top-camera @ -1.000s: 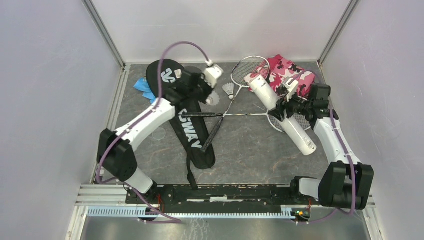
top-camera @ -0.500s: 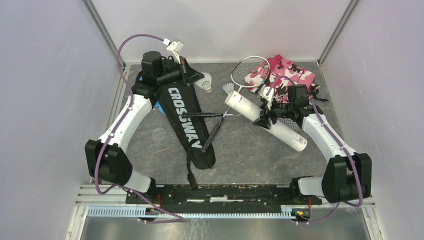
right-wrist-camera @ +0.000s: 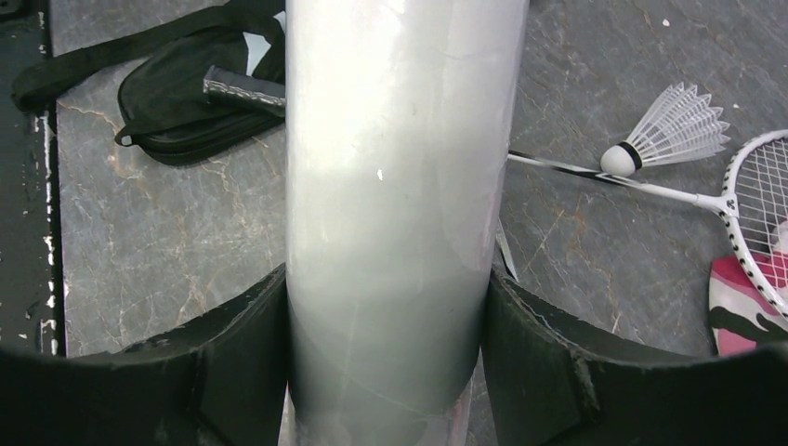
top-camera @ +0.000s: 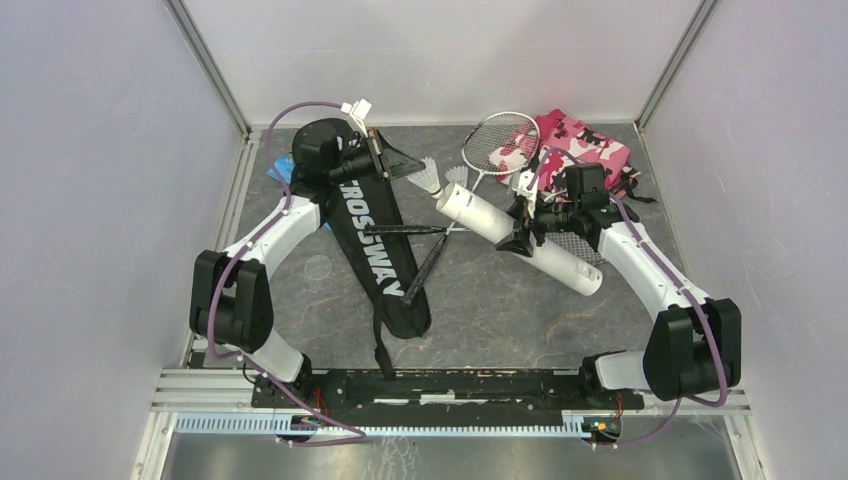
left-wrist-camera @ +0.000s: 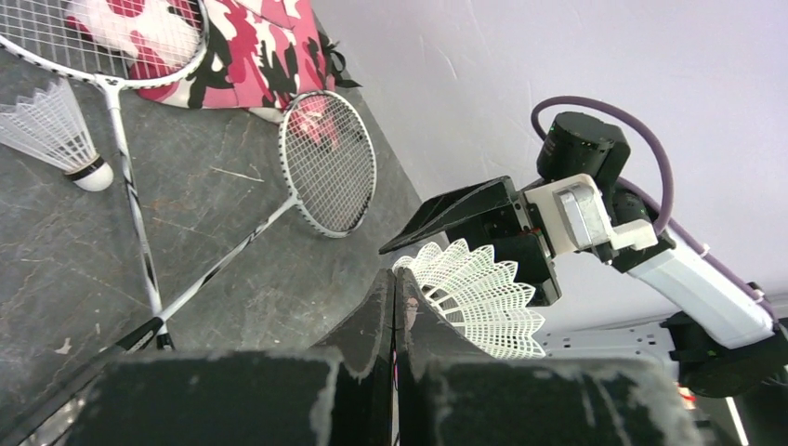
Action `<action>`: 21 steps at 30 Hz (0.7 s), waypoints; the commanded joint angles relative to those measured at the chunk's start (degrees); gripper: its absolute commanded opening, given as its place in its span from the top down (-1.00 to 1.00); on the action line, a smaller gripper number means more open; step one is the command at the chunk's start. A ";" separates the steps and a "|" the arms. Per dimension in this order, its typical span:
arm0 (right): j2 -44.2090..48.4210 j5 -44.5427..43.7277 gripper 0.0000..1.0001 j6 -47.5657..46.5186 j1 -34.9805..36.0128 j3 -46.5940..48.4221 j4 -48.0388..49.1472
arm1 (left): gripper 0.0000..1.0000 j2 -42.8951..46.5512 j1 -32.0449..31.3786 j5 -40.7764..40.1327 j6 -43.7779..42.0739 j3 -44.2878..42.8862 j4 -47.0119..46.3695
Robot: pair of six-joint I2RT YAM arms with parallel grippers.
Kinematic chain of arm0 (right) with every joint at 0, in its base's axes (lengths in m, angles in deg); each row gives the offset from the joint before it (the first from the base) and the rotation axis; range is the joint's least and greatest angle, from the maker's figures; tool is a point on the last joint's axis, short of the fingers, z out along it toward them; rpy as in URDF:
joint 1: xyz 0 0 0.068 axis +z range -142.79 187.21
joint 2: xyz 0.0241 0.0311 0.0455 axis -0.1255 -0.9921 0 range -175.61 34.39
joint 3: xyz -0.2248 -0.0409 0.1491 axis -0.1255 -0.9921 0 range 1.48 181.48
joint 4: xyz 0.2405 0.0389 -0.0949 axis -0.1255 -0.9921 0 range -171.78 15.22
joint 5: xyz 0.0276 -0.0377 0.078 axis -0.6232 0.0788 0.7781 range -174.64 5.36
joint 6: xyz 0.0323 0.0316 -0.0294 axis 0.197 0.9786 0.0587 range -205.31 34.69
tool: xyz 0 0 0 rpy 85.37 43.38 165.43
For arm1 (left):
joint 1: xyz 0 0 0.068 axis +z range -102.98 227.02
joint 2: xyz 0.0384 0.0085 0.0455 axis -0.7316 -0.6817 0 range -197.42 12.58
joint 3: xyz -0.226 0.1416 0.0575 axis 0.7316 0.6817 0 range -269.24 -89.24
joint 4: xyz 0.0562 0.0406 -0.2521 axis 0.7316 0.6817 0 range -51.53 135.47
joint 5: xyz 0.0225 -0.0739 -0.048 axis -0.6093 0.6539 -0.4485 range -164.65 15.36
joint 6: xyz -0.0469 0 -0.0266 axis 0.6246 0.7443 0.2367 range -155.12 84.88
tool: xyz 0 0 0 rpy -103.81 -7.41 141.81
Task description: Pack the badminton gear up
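My left gripper (top-camera: pixel 404 168) (left-wrist-camera: pixel 394 283) is shut on the skirt edge of a white shuttlecock (top-camera: pixel 428 179) (left-wrist-camera: pixel 479 299), held in the air just left of the near end of the long white tube (top-camera: pixel 515 240) (right-wrist-camera: pixel 400 186). My right gripper (top-camera: pixel 530 228) (right-wrist-camera: pixel 386 279) is shut on that tube, which slants over the table. A second shuttlecock (top-camera: pixel 457 174) (right-wrist-camera: pixel 674 130) lies on the table. Two silver rackets (top-camera: pixel 500 142) (left-wrist-camera: pixel 330 163) lie crossed, their black handles (top-camera: pixel 428 250) by the black CROSSWAY bag (top-camera: pixel 375 250).
The pink camouflage cloth (top-camera: pixel 590 148) is bunched in the back right corner, partly under one racket head. A blue cloth (top-camera: pixel 278 171) peeks out at the back left beside the bag. Grey walls close in on both sides and the back.
The left gripper has carried the shuttlecock up, near the tube's end. The right arm has swung the tube leftward, bringing that end closer to the shuttlecock.
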 commanded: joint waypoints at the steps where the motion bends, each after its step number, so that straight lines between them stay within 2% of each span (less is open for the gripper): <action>1: -0.01 3.44 0.22 0.95 0.58 2.66 1.49 | 0.96 -0.89 -0.75 2.06 8.44 1.21 -9.82; 5: -0.29 4.13 0.22 2.76 0.98 2.79 2.72 | 0.96 -2.30 -2.13 2.35 12.24 2.74 -14.23; 13: -0.14 4.30 0.24 7.16 1.04 2.94 6.18 | 0.94 -4.36 -4.59 3.29 12.05 3.67 -14.47; 16: -0.09 4.11 0.24 7.11 0.99 3.10 6.31 | 0.71 -4.87 -4.62 3.77 9.22 2.79 -11.95; 19: 0.08 3.72 0.24 6.51 1.01 3.15 5.93 | 0.38 -4.89 -4.54 3.73 4.97 1.08 -7.88; 21: 0.11 3.45 0.24 6.17 0.94 3.01 5.76 | 0.26 -4.75 -4.53 3.79 1.62 -0.49 -4.49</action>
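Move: The left hand holds a shuttlecock by its skirt; the tube mouth it goes for lies about 6 cm to its right, 5 cm back and 4 cm below. The loose shuttlecock on the table is some 11 cm right, 3 cm ahead and 25 cm below; the racket crossing is about 8 cm right, 13 cm back, equally low. From the right hand, gripping the tube, its mouth is roughly 14 cm left, 8 cm ahead, 5 cm up. The left hand carries the shuttlecock some 4 cm right, back and down into the tube mouth, fingers then opening. ##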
